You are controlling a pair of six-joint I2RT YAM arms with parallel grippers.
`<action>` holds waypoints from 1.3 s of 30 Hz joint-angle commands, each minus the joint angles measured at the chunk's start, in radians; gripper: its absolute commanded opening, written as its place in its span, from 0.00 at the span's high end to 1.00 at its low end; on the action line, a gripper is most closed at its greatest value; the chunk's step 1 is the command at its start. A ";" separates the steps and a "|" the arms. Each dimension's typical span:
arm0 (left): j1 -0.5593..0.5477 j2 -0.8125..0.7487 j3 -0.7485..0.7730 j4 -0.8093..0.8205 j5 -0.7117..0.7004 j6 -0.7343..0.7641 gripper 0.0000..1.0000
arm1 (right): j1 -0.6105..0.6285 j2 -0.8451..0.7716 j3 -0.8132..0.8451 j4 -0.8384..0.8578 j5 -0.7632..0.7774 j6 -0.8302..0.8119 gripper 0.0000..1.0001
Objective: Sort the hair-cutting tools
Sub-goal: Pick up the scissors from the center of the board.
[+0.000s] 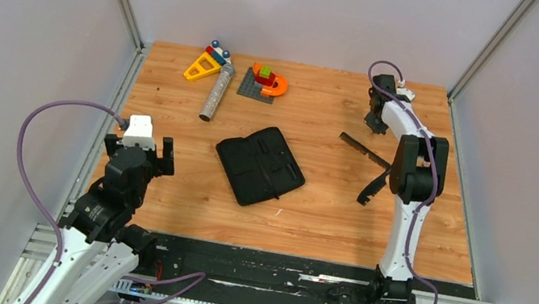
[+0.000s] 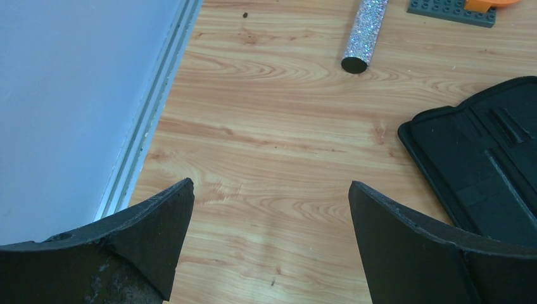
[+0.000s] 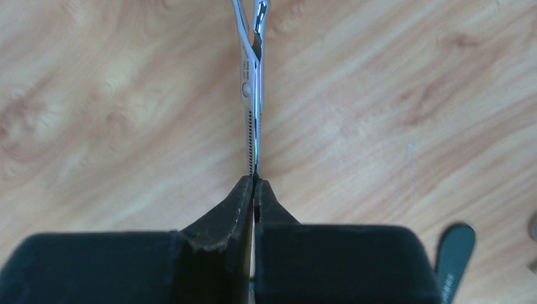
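Slim silver scissors (image 3: 252, 95) stand on edge over the wood, blades pinched between my right gripper's (image 3: 255, 182) shut fingers, handles pointing away. From above, that gripper (image 1: 375, 121) is at the far right of the table and hides the scissors. A long thin black comb (image 1: 363, 150) lies just in front of it. A shorter black comb-like tool (image 1: 372, 188) lies beside the right arm; its rounded tip (image 3: 456, 256) shows in the right wrist view. My left gripper (image 1: 145, 150) (image 2: 271, 202) hangs open over bare wood at the near left, holding nothing.
An open black case (image 1: 260, 165) (image 2: 481, 158) lies mid-table. A glittery grey cylinder (image 1: 216, 92) (image 2: 364, 35) and colourful toy blocks (image 1: 206, 64) on a grey baseplate (image 1: 256, 87) sit at the back. Grey walls and a metal rail (image 2: 149, 120) bound the table.
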 commanded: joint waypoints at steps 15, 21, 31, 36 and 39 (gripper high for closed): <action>-0.001 -0.020 0.033 0.041 0.002 0.002 0.00 | 0.013 -0.262 -0.268 0.085 -0.241 -0.142 1.00; -0.001 -0.022 0.034 0.040 0.003 0.002 0.00 | 0.032 -0.329 -0.310 0.123 -0.294 -0.158 1.00; -0.001 -0.021 0.035 0.040 0.006 0.000 0.00 | 0.083 -0.419 -0.392 0.188 -0.405 -0.141 1.00; -0.001 -0.022 0.037 0.040 0.013 0.000 0.00 | 0.093 -0.472 -0.447 0.222 -0.483 -0.117 1.00; -0.001 -0.020 0.037 0.040 0.014 0.000 0.00 | 0.095 -0.505 -0.487 0.232 -0.521 -0.108 1.00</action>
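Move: The right hand already pinches the scissors by the blade tips just above the board. The open black case lies about 34 cm to its left and 17 cm back, about 1 cm lower. The straight comb is roughly 8 cm back and 3 cm left, the handled comb some 17 cm back and 1 cm right. From the left hand, the case is about 14 cm ahead, 30 cm right and 20 cm below. Keeping its pinch, the right hand draws the scissors back 8 cm, then sweeps left and up towards the case. ##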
